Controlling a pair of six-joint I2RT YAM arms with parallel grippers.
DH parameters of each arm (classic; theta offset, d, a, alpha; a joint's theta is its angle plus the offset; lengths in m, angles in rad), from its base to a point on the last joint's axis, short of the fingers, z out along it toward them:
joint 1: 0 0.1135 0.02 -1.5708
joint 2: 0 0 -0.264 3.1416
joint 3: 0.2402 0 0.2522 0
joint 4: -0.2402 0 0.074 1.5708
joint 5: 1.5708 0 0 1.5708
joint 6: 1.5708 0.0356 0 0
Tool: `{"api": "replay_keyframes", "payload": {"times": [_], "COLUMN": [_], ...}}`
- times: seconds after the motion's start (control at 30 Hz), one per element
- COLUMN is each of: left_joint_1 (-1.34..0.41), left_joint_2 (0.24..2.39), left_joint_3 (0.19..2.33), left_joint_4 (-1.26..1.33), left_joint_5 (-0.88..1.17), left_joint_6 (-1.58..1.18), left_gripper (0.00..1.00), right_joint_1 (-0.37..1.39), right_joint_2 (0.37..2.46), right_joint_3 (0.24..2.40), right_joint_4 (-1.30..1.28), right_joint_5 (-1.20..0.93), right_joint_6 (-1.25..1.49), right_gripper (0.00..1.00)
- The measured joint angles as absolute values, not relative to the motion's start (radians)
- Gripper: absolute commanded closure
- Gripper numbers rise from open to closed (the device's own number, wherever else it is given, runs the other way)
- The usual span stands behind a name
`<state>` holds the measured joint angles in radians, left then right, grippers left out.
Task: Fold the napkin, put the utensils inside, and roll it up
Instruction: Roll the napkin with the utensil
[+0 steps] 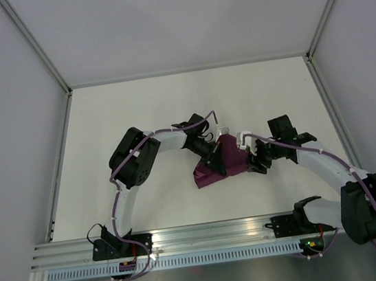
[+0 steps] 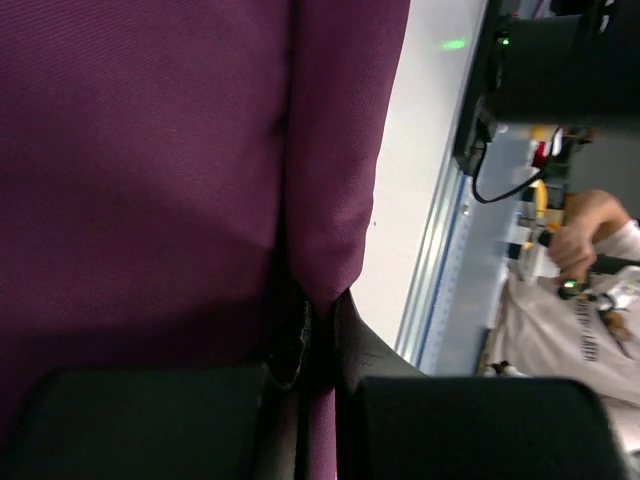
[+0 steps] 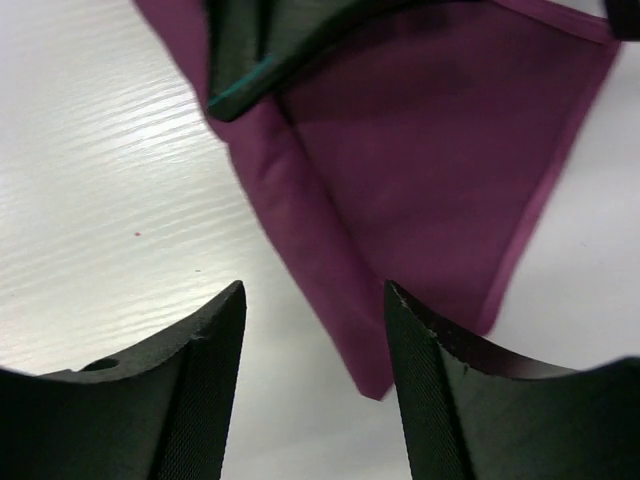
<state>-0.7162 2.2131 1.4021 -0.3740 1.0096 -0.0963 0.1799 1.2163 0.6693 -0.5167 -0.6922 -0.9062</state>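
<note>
The plum-purple napkin (image 1: pixel 214 169) lies bunched and folded at the middle of the table. My left gripper (image 1: pixel 216 156) is shut on a fold of it; the left wrist view shows the fabric (image 2: pixel 150 170) pinched between the dark fingertips (image 2: pixel 372 352). My right gripper (image 1: pixel 253 164) stands open just right of the cloth. In the right wrist view a pointed corner of the napkin (image 3: pixel 430 190) reaches down between the spread fingers (image 3: pixel 210 350), touching neither. The utensils are out of view.
White walls enclose the white table (image 1: pixel 136 113) on three sides. An aluminium rail (image 1: pixel 207 233) runs along the near edge by the arm bases. Past that edge, the left wrist view shows a person's hand (image 2: pixel 578 240).
</note>
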Motion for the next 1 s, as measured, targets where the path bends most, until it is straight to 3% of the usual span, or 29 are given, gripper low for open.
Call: {"api": "replay_keyframes", "payload": {"times": [0.57,1.0], "left_joint_1": [-0.674,-0.666], "left_joint_2": [2.288,2.313], "left_joint_3": [1.416,1.435], "left_joint_4": [-0.438,-0.460], "left_joint_5": [1.139,1.164], "left_joint_6": [-0.203,-0.221], "left_gripper": [0.98,0.96], "right_joint_1": [0.561,0.627], "right_joint_2": [1.209,1.275], "right_joint_3": [0.543,0.494], "right_joint_4": [-0.275,-0.133], "right_joint_5": [-0.516,-0.409], "right_joint_6": [-0.879,-0.851], "right_gripper": [0.35,0.42]}}
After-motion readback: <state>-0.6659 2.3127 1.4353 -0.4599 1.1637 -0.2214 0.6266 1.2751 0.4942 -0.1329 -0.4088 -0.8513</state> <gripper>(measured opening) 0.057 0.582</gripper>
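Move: The free stretch of the napkin's rolled near edge, where the right fingers will straddle it, is about 7 cm to the right hand's left, 3 cm back and 6 cm below; the roll's right end is some 3 cm left and 2 cm back, equally low. The flat napkin spreads about 7 cm left and 4 cm ahead. The left fingers already grip the roll; from them that free stretch is roughly 5 cm right, 1 cm back and slightly lower. Bring the open right gripper about 7 cm left along the napkin's rolled edge towards the left fingers, drawing back some 3 cm and sinking about 5 cm, mostly late, until its fingers straddle the roll; turn it roughly 15 degrees counter-clockwise. Keep the left pinch on the roll, easing it a centimetre left and twisting it some 20 degrees so its fingers swing towards the base. ##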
